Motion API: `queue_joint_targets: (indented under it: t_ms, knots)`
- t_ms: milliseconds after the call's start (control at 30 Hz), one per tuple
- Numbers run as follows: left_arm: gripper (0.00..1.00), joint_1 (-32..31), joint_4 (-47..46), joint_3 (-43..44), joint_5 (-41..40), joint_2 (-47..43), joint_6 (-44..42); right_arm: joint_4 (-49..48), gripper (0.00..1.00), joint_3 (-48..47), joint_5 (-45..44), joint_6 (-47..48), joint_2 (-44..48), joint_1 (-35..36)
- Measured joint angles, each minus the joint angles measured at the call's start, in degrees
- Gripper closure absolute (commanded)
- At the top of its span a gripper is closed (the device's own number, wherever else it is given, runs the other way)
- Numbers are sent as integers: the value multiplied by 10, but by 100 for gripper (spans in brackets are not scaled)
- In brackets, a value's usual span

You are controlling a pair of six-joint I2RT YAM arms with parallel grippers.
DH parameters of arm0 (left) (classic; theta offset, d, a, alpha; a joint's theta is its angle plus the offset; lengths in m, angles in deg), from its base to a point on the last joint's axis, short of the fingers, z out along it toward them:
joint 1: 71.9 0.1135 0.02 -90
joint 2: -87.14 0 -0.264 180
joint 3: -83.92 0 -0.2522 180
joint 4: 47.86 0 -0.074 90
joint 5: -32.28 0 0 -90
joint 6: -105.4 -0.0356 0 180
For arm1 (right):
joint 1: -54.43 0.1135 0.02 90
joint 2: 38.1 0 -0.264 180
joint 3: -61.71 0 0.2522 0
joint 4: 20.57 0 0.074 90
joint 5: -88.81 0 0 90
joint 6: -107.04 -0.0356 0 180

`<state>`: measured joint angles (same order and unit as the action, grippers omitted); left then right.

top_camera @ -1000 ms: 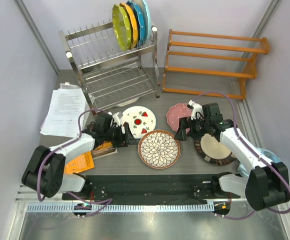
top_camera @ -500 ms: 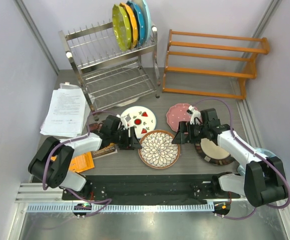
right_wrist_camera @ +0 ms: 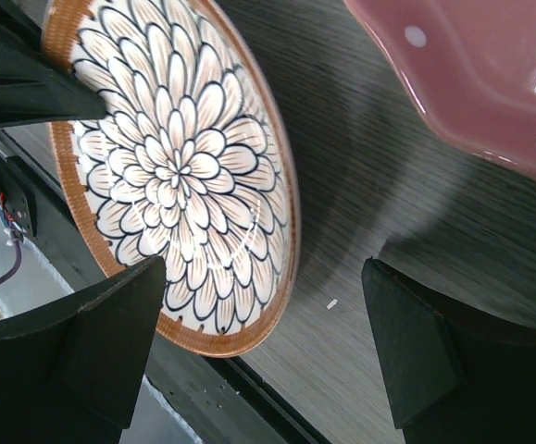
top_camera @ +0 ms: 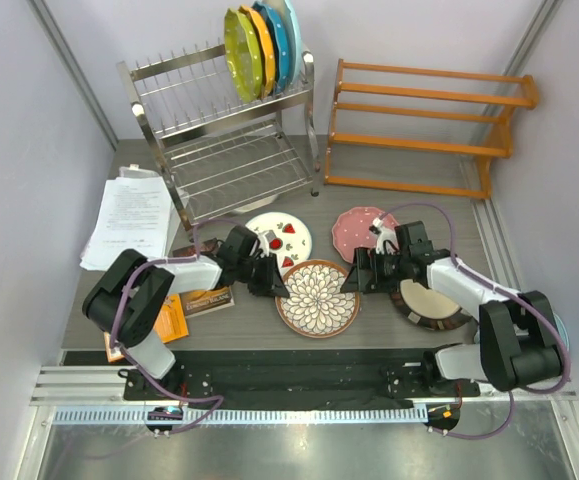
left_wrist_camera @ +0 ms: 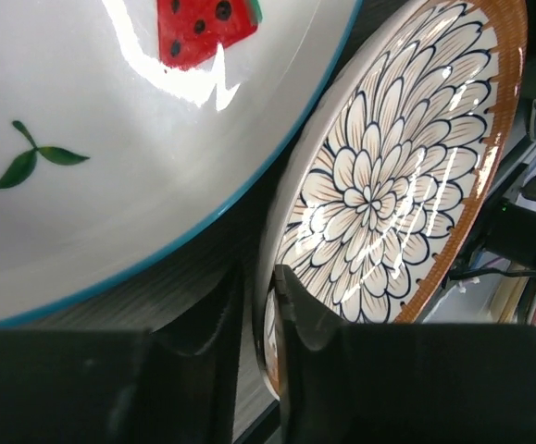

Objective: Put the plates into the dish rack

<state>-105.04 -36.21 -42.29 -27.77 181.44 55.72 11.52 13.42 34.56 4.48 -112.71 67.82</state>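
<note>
The brown-rimmed petal plate (top_camera: 317, 298) lies flat near the table's front edge. My left gripper (top_camera: 277, 284) is at its left rim. In the left wrist view the left gripper (left_wrist_camera: 260, 303) is pinched narrowly round the rim of the petal plate (left_wrist_camera: 388, 185). My right gripper (top_camera: 354, 272) stands wide open at the plate's right side. The right wrist view has the plate's edge (right_wrist_camera: 281, 268) between the right gripper's (right_wrist_camera: 263, 344) spread fingers. The watermelon plate (top_camera: 281, 235), the pink dotted plate (top_camera: 362, 230) and the dark-rimmed plate (top_camera: 431, 303) lie around. The dish rack (top_camera: 219, 140) stands at the back left.
Yellow-green, orange and blue plates (top_camera: 259, 42) stand in the rack's top tier. An orange wooden shelf (top_camera: 424, 120) is at the back right. Loose papers (top_camera: 129, 220) and an orange booklet (top_camera: 169, 322) lie on the left. The watermelon plate (left_wrist_camera: 110, 139) nearly touches the petal plate.
My left gripper has slid right to the petal plate's left rim and narrowed onto it. My right gripper has moved left to the plate's right rim, staying open.
</note>
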Motion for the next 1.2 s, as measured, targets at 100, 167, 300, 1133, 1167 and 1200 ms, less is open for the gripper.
queue_joint_targets:
  t_ms: [100, 167, 300, 1133, 1167, 1200]
  knots:
    - [99, -1, -2, 0, 3, 1, 0, -5, 10, 0, 9, 1, -37, 0]
    - [100, 0, -9, -6, 7, -4, 2, -9, 11, -4, 29, 2, -57, -1]
    - [100, 2, -25, -33, 11, -26, 0, -23, 15, -16, 66, 4, -92, -1]
    - [100, 20, -23, -26, 49, -5, -37, -28, 90, -78, 141, 61, -240, 27]
    - [100, 21, -22, -25, 49, -5, -39, -28, 95, -79, 138, 64, -241, 27]
    - [100, 21, -21, -25, 48, -5, -40, -27, 98, -80, 136, 70, -241, 28]
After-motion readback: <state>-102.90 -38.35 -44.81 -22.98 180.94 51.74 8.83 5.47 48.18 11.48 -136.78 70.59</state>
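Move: The flower plate's middle is about 7 cm right of the left hand and 2 cm back, barely 1 cm lower, its left rim already between those fingers. From the open right hand it is some 9 cm left, 2 cm back and 5 cm down. The pink plate sits about 11 cm ahead of the right hand and 2 cm right; the watermelon plate, 11 cm ahead of the left hand and 2 cm left. Right hand sinks and shifts left, about 4 cm each, pinching the flower plate's right rim; left shuts opposite. ##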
